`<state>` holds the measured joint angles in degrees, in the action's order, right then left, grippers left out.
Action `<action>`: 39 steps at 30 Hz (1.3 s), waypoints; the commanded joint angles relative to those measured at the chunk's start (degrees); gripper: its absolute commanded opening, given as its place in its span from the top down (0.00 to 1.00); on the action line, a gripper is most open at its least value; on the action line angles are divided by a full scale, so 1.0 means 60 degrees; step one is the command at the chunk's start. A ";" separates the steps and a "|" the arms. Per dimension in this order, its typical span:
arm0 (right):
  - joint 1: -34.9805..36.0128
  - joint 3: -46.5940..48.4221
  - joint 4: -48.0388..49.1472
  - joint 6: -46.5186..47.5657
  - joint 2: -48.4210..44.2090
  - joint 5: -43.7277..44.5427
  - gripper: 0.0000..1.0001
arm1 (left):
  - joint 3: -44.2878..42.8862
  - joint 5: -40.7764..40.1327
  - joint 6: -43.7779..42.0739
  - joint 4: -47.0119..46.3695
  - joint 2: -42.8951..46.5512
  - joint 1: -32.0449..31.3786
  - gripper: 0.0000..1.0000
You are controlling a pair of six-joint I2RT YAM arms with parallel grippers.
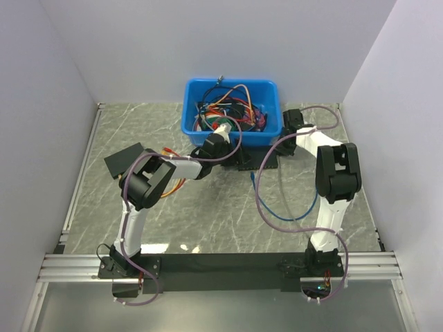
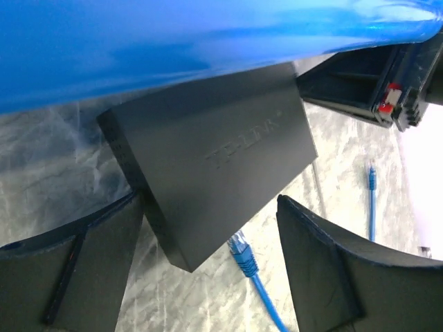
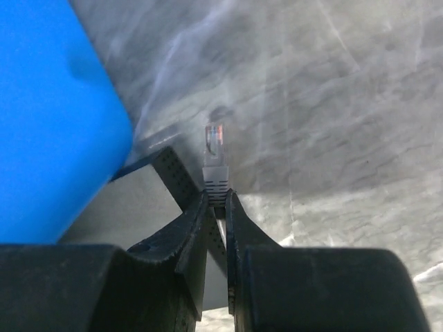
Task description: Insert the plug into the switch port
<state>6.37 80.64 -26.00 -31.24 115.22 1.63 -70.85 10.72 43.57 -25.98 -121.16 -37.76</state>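
The black switch (image 2: 214, 152) lies flat against the blue bin, and its corner reaches between the wide-open fingers of my left gripper (image 2: 208, 204), which do not touch it. No port shows on the sides facing me. From above, the switch (image 1: 243, 159) sits between my left gripper (image 1: 227, 149) and right gripper (image 1: 280, 146). My right gripper (image 3: 216, 196) is shut on the boot of the plug (image 3: 214, 142). Its clear tip sticks out ahead, beside a black perforated edge (image 3: 173, 176). The blue cable (image 1: 284, 216) loops over the table to a loose second plug (image 2: 242, 252) near the switch corner.
The blue bin (image 1: 190, 124), full of tangled cables, stands at the back centre, close above the switch. A second flat black box (image 1: 124, 160) lies at the left. White walls close in the marble table on three sides.
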 commanded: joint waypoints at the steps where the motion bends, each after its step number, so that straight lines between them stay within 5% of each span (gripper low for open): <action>1: 0.1076 -0.0592 -0.0019 0.0301 -0.0393 -0.1208 1.00 | -0.0277 0.0278 -0.0128 -0.0489 -0.0123 -0.0211 0.18; 11: 0.2394 -0.2555 0.1007 -0.0446 -0.1521 -0.1839 1.00 | 0.1069 0.0352 0.0208 -0.1338 0.0783 -0.1001 0.19; 21: 0.3786 -0.3216 0.1520 -0.1017 -0.1874 -0.1531 1.00 | 0.5165 -0.0672 0.1555 -0.2643 0.3053 -0.1632 0.21; 29: 0.5016 -0.2236 0.1608 -0.1223 -0.1230 -0.1399 1.00 | 0.8185 -0.2254 0.2346 -0.1325 0.6127 -0.1661 0.20; 39: 0.5867 -0.1165 0.2106 -0.0478 -0.0907 -0.1676 1.00 | 0.9172 -0.3148 0.2816 0.0328 0.8342 -0.1822 0.18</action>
<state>37.17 70.81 -16.75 -33.08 109.49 3.68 -15.53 -9.93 57.32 -26.68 -72.62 -47.62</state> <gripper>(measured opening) 0.174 0.816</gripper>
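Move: The switch's middle is about 9 cm to the right of my open left hand and some 4 cm below it. From my right hand, which still pinches the gray plug, it lies roughly 10 cm to the left and 3 cm back. Seen from my left hand, the blue bin's middle is about 16 cm ahead, straight out, and the blue plug about 8 cm back and 8 cm to the right. With the switch between my two hands, I draw it out from in front of the bin. After a slight hitch forward, my left hand, still wide open at the near-left end, goes about 19 cm back and 15 cm left. My right hand keeps the plug pinched and pushes along the other end, first back, then mostly left, about 21 cm in all, turning nearly 30 degrees counter-clockwise. ##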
